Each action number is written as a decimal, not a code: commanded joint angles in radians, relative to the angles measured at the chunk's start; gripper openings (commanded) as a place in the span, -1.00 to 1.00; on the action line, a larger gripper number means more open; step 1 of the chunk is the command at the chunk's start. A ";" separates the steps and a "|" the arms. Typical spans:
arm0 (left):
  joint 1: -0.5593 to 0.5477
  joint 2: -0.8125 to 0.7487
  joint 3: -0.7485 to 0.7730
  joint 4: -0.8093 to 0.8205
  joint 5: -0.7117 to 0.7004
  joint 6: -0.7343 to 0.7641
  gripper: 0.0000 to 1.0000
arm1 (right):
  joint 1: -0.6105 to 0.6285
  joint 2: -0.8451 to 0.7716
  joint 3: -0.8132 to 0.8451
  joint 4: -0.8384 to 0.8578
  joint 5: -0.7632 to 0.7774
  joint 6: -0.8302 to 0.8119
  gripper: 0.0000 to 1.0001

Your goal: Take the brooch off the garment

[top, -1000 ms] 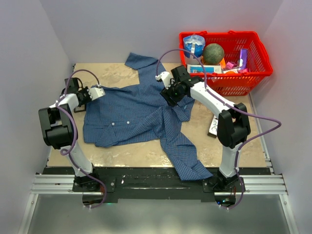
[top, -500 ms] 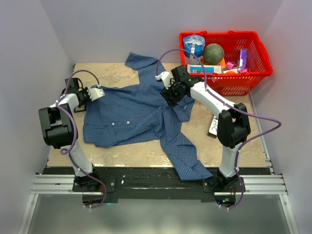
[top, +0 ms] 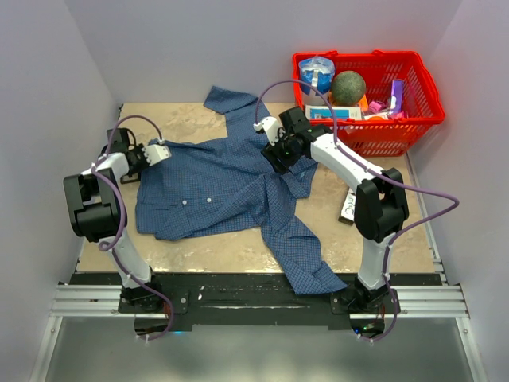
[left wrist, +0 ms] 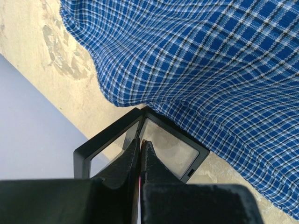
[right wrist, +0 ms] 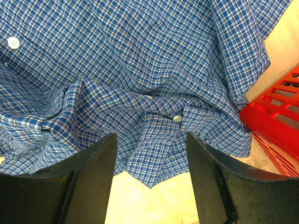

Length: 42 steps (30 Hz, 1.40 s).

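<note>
The garment, a blue checked shirt, lies spread over the tan table, one sleeve trailing toward the near edge. My left gripper is at the shirt's left edge. In the left wrist view its jaws are pressed together, with a thin orange-red sliver, seemingly the brooch, pinched at the tips. They hang over a black-framed clear case that is partly tucked under the garment. My right gripper stands open low over the rumpled garment near a white button, with nothing between its fingers.
A red basket full of assorted items stands at the back right, and its wall is close beside my right gripper. A small dark box lies right of the shirt. Lilac walls close in on both sides.
</note>
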 commanded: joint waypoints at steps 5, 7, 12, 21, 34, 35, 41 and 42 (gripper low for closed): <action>-0.003 0.025 0.032 0.021 -0.001 0.003 -1.00 | 0.006 -0.009 0.007 0.007 0.005 -0.002 0.28; -0.003 0.026 0.032 0.024 0.003 0.005 -1.00 | 0.005 -0.009 0.005 0.004 0.001 -0.004 0.28; -0.005 0.011 0.003 0.028 -0.004 0.026 -1.00 | 0.005 -0.008 0.002 0.004 -0.002 -0.002 0.28; -0.006 -0.031 -0.088 0.088 -0.008 0.083 -0.81 | 0.006 0.007 0.016 0.002 -0.012 -0.001 0.28; -0.005 -0.133 -0.103 0.033 0.038 0.016 -0.20 | 0.006 -0.005 0.002 0.002 -0.011 -0.001 0.29; -0.005 -0.159 -0.111 0.028 0.057 0.009 -0.01 | 0.006 -0.003 0.002 0.001 -0.011 -0.001 0.29; -0.014 -0.202 -0.108 -0.013 0.094 -0.073 0.22 | 0.005 -0.002 0.018 -0.006 -0.006 -0.001 0.30; -0.018 -0.224 -0.103 -0.034 0.118 -0.090 0.23 | 0.006 -0.002 0.018 -0.006 -0.005 -0.001 0.31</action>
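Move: The left hand grips the brooch just above the open black box; the middle of the box's bottom half lies about 3 cm below the hand point, some 1 cm back and 1 cm to the right. The raised lid half stands about 4 cm ahead and 1 cm to the left of the hand. The garment's middle is roughly 28 cm to the right and 5 cm back. From the idle right hand, the box lies about 45 cm to the left, 2 cm ahead and 10 cm down. Still pinching the brooch, the left hand lowers it into the bottom half of the box, sinking about 2 cm with a short halt on the way and edging back slightly. The fingers then spread well apart and let go, and the open hand lifts about 5 cm away from the box, drifting back and a little to the right. ##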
